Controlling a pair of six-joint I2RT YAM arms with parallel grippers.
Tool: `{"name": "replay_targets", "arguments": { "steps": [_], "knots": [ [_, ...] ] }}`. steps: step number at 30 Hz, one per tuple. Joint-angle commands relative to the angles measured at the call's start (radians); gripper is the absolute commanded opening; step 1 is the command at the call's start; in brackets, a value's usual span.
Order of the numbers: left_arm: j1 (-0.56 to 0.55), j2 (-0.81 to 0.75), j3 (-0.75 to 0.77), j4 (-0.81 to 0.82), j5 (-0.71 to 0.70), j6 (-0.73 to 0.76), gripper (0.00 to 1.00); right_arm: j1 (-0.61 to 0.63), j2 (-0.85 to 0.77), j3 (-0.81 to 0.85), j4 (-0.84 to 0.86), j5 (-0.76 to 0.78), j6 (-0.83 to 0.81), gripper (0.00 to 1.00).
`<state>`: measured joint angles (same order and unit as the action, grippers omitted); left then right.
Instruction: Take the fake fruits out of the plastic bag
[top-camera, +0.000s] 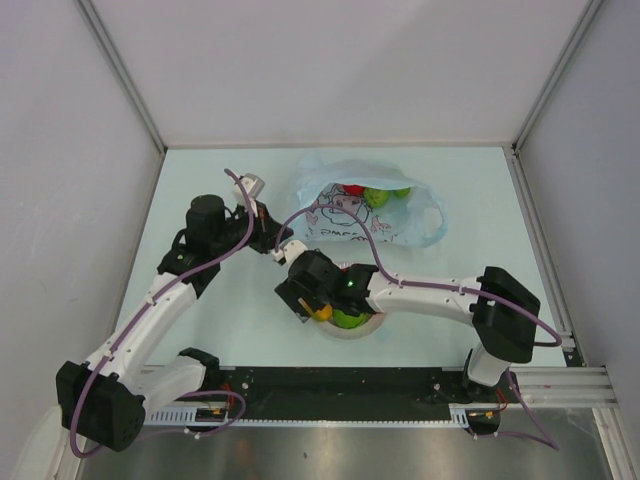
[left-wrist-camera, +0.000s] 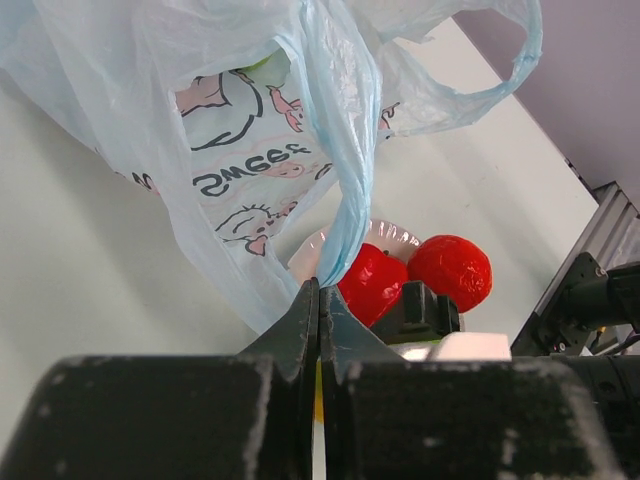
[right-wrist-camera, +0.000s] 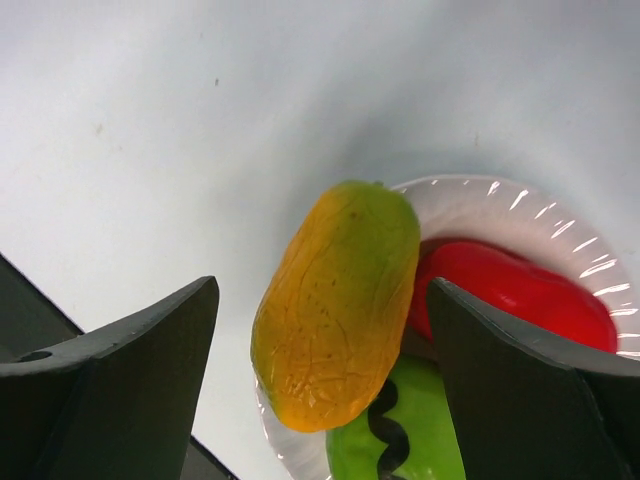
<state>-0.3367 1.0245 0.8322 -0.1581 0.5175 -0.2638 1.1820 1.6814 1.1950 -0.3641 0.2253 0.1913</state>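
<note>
The light-blue plastic bag (top-camera: 355, 212) lies at the back middle of the table, with a red fruit (top-camera: 354, 189) and a green fruit (top-camera: 378, 197) showing inside. My left gripper (top-camera: 283, 243) is shut on a pinched fold of the plastic bag (left-wrist-camera: 250, 130) at its near-left edge, jaws pressed together (left-wrist-camera: 320, 290). My right gripper (top-camera: 312, 305) hangs open over the white plate (right-wrist-camera: 500, 195). A yellow-orange fruit (right-wrist-camera: 338, 300) lies between its spread fingers (right-wrist-camera: 150, 350), untouched. Red fruit (right-wrist-camera: 520, 290) and green fruit (right-wrist-camera: 415, 430) lie beside it.
The white plate (top-camera: 352, 330) sits near the front edge, just before the black rail (top-camera: 330, 385). Grey walls close in the table at the back and both sides. In the left wrist view, red fruits (left-wrist-camera: 452, 270) show on the plate (left-wrist-camera: 385, 235) behind the bag.
</note>
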Motion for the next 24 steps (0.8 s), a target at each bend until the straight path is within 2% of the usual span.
{"name": "replay_targets", "arguments": {
  "steps": [1,3,4,10,14,24],
  "knots": [
    [0.01,-0.01,0.004,0.038,0.027,-0.022,0.0,-0.008,0.004,0.075,0.027,0.112,0.008,0.87],
    [0.01,-0.011,0.002,0.038,0.027,-0.02,0.0,-0.013,0.003,0.086,0.033,0.112,0.0,0.84],
    [0.01,-0.01,0.001,0.038,0.026,-0.02,0.0,-0.013,0.004,0.095,0.045,0.089,-0.001,0.76],
    [0.01,-0.009,0.001,0.04,0.027,-0.028,0.0,0.001,0.023,0.098,0.089,-0.13,-0.032,0.57],
    [0.01,-0.007,-0.004,0.04,0.033,-0.037,0.0,-0.011,0.046,0.098,0.109,-0.168,-0.036,0.44],
    [0.01,-0.011,0.004,0.035,0.026,-0.031,0.0,-0.058,0.1,0.1,0.103,-0.096,-0.01,0.42]
  ]
}}
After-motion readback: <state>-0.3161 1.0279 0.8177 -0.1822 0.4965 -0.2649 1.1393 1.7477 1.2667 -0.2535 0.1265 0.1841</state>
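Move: The green fruit still in the bag lies some 30 cm ahead of the right hand, about 17 cm to its right and 4 cm lower. The just-released mango sits about 4 cm below that hand, 1 cm back and 1 cm right; the watermelon is 6 cm right of the mango and 2 cm nearer. The held bag edge is about 9 cm ahead, 4 left and 13 above. From the left hand the green fruit is about 21 cm ahead, 21 right, 17 down. Up and forward at first, then leftward while sinking a little, the empty right hand moves off the mango towards the bag edge in the left gripper, ending about 4 cm left and 2 cm farther out. Its wide-open fingers close to under half and its left side rolls up slightly. The left hand keeps its pinch on the bag, easing down about 1 cm and slightly left. ##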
